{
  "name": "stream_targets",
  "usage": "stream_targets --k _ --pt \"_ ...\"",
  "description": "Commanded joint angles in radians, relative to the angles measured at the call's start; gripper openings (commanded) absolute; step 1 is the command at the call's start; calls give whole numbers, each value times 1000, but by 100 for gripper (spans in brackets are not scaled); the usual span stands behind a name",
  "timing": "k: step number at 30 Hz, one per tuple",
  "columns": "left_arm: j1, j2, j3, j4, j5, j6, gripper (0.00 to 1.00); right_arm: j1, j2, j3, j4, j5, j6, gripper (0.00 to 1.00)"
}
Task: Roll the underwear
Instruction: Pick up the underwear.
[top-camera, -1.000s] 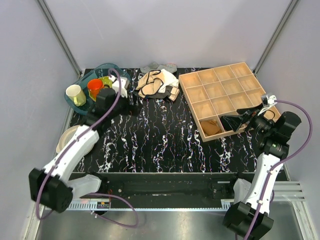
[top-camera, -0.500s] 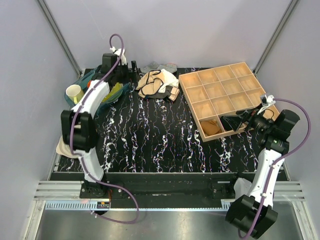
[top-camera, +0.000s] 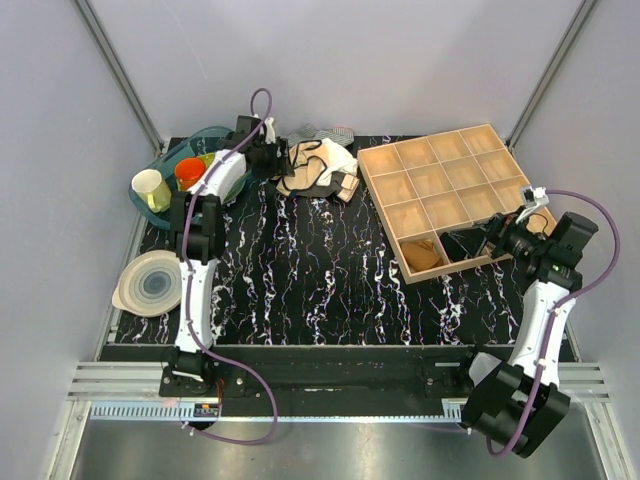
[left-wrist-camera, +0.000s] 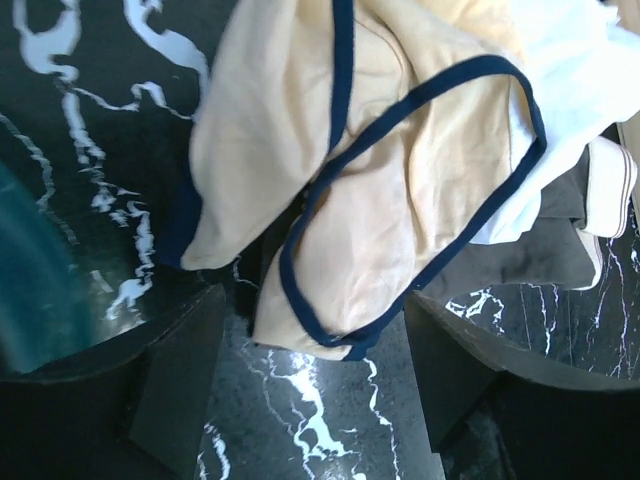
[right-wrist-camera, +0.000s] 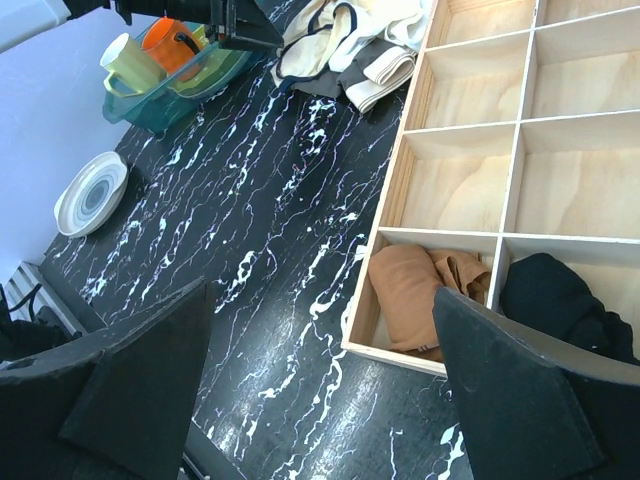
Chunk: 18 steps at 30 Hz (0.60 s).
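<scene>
The underwear (top-camera: 308, 168) is pale beige with dark edging and lies crumpled at the back of the table, on top of a small clothing pile. In the left wrist view the underwear (left-wrist-camera: 400, 190) fills the upper frame. Its lower corner hangs between my two dark fingers (left-wrist-camera: 180, 380) without touching them. My left gripper (top-camera: 277, 160) is open at the pile's left edge, low over the table. My right gripper (top-camera: 482, 238) is open and holds nothing. It hovers by the wooden box's near corner, far from the underwear (right-wrist-camera: 312, 40).
A wooden compartment box (top-camera: 440, 180) fills the right side. It holds an orange-brown bundle (top-camera: 424, 253) and a black cloth (right-wrist-camera: 560, 300). White cloth (top-camera: 340, 158) and grey pieces lie under the underwear. A teal bin with cups (top-camera: 165, 180) and a plate (top-camera: 150, 283) sit on the left.
My left arm swung from over the bin to the back of the table and brought its gripper to the pile's left edge. Its jaws narrowed slightly. The right arm drew back slightly.
</scene>
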Motion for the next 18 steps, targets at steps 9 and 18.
stream_targets --k 9,18 --pt "-38 80 122 -10 -108 -5 55 -8 41 66 -60 -6 -65 100" --pt "-42 83 131 -27 -142 10 31 -8 43 72 -72 -8 -71 100"
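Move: The beige, navy-trimmed underwear has its middle about 3 cm ahead of the left hand, 6 cm to its right and 4 cm below, its near tip almost under the open fingers. The white cloth is some 3 cm ahead and 11 cm right, with the grey cloth 3 cm back and 10 cm right; the teal basket's middle is roughly 17 cm left, 1 cm back. From the right hand, the underwear is about 27 cm ahead, 32 cm left and 20 cm below. Down by about 3 cm onto the near end of the underwear goes the left hand, first shifting some 2.5 cm to the right and then easing back about half of that to the left. Its part-open fingers close to less than half of their starting gap, the tips coming in on either side of the navy-trimmed tip to pinch the cloth; the wrist rolls barely 5 degrees. ##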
